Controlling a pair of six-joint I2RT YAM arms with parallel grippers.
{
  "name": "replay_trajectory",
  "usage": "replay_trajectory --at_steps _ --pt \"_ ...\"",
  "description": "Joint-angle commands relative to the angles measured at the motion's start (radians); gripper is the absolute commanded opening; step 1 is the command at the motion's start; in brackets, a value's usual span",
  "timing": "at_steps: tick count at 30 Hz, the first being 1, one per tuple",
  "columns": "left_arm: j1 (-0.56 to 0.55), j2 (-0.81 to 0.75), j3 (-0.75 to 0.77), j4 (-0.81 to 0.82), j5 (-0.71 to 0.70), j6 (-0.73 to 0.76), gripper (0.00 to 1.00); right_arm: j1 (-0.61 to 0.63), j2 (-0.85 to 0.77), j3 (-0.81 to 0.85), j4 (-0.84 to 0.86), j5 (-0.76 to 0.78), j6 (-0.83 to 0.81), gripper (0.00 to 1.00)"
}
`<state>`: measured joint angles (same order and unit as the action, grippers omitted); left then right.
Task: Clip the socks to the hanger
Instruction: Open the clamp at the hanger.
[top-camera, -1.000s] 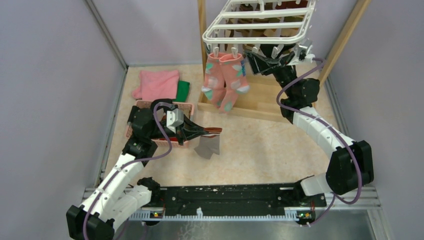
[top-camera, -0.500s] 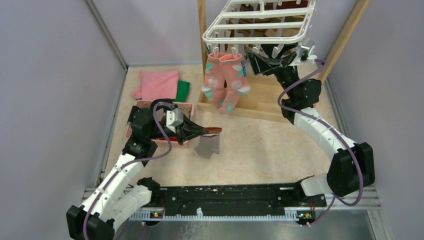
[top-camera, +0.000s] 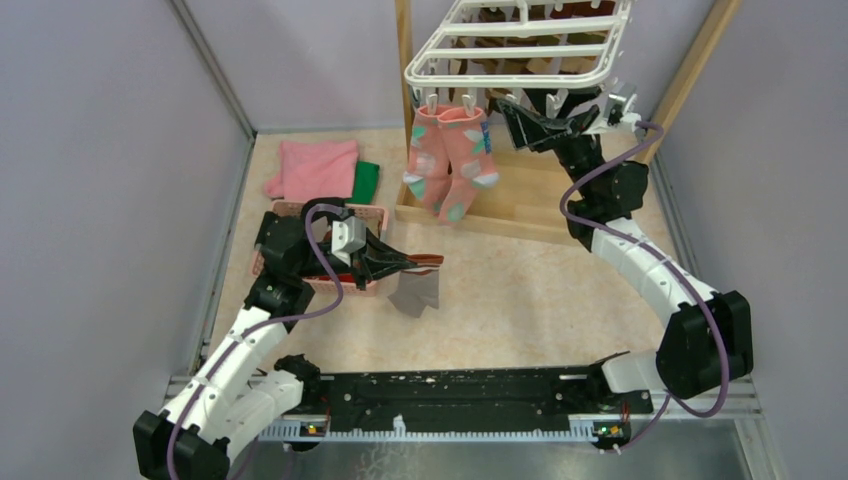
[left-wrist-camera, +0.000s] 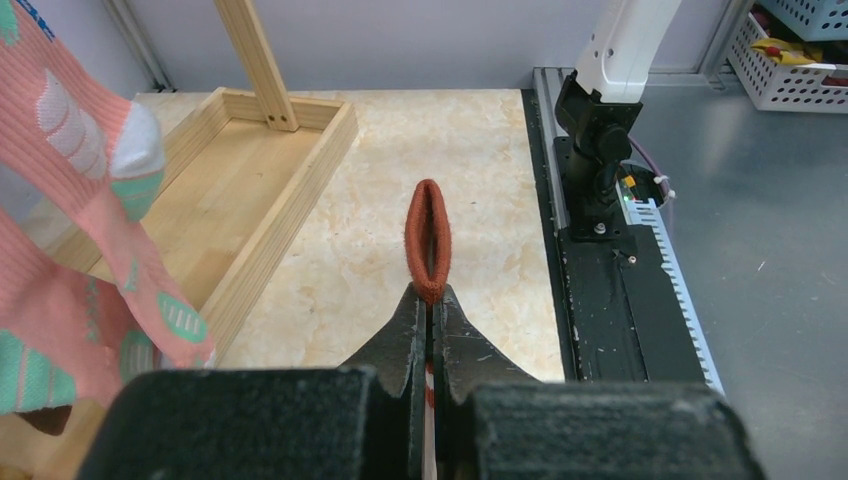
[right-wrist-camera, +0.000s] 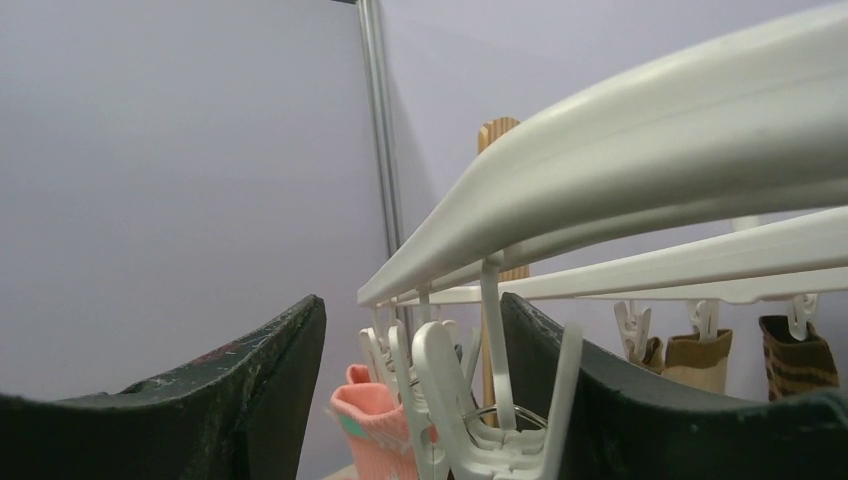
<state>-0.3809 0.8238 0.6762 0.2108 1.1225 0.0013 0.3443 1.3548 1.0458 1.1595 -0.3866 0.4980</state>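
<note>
The white hanger (top-camera: 520, 45) hangs from the wooden frame, with two pink socks (top-camera: 450, 160) clipped at its front left. My left gripper (top-camera: 425, 262) is shut on a grey sock (top-camera: 415, 295) by its brown-red cuff (left-wrist-camera: 428, 235), holding it above the table. In the left wrist view the cuff loop sticks out past the left gripper (left-wrist-camera: 430, 295). My right gripper (top-camera: 505, 118) is open just under the hanger's front edge. In the right wrist view a white clip (right-wrist-camera: 500, 400) hangs between the fingers (right-wrist-camera: 260, 380) of the right gripper (right-wrist-camera: 412, 300), closer to the right one.
A pink basket (top-camera: 375, 212) sits under my left arm. A folded pink cloth (top-camera: 315, 168) and a green cloth (top-camera: 366, 180) lie at the back left. The wooden frame's base (top-camera: 520, 205) and posts stand behind. Brown socks (right-wrist-camera: 700, 355) hang from rear clips.
My right gripper has risen and shifted slightly right, closer under the hanger's front edge. The left arm and its sock have not moved.
</note>
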Motion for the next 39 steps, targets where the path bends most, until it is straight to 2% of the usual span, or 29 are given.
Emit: replay_trajectory --at_steps 1,7,18,24,34,37,39 --pt "0.005 0.008 -0.008 0.061 0.038 0.0 0.01 -0.009 -0.029 0.011 0.021 -0.013 -0.003 0.62" --pt "0.007 0.007 -0.008 0.063 0.038 0.0 0.01 -0.011 -0.021 0.023 0.02 -0.03 0.001 0.51" --pt "0.01 0.005 -0.008 0.069 0.043 0.0 0.01 -0.021 -0.019 0.037 0.015 -0.053 0.005 0.25" --pt "0.013 0.007 -0.009 0.073 0.047 0.0 0.01 -0.023 -0.017 0.042 0.012 -0.056 0.009 0.21" --pt "0.015 0.007 -0.01 0.088 0.051 -0.035 0.0 -0.03 -0.016 0.044 0.014 -0.08 0.046 0.03" --pt "0.017 0.015 -0.021 0.155 0.045 -0.094 0.01 -0.03 -0.014 0.049 0.008 -0.084 0.067 0.01" --pt "0.017 0.033 -0.037 0.276 0.027 -0.2 0.0 -0.031 -0.009 0.056 0.002 -0.089 0.076 0.01"
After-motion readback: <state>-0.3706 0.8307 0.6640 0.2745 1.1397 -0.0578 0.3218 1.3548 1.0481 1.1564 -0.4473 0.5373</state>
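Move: The empty clamp next to the pink socks hangs between the right hand's open fingertips, its middle about 2 cm below the hand point and otherwise level with it. Another empty clamp hangs roughly 5 cm to the hand's right, and the nearer pink sock's clamp some 6 cm to its left, both at that same height. From the left hand, which is holding the gray sock, the clamp between the right fingertips is about 17 cm ahead, 15 cm to the right and 18 cm higher. The empty clamp beside the pink socks is squeezed by its handles: the right hand stays under the hanger's near edge and closes its fingers from about two-thirds open to a quarter. They stall there on the handles and keep pressing with the grip load up, while the wrist barely turns. The fingers reach past the next clamp to the right. The left hand stays still, keeping its pinch on the gray sock's cuff. ##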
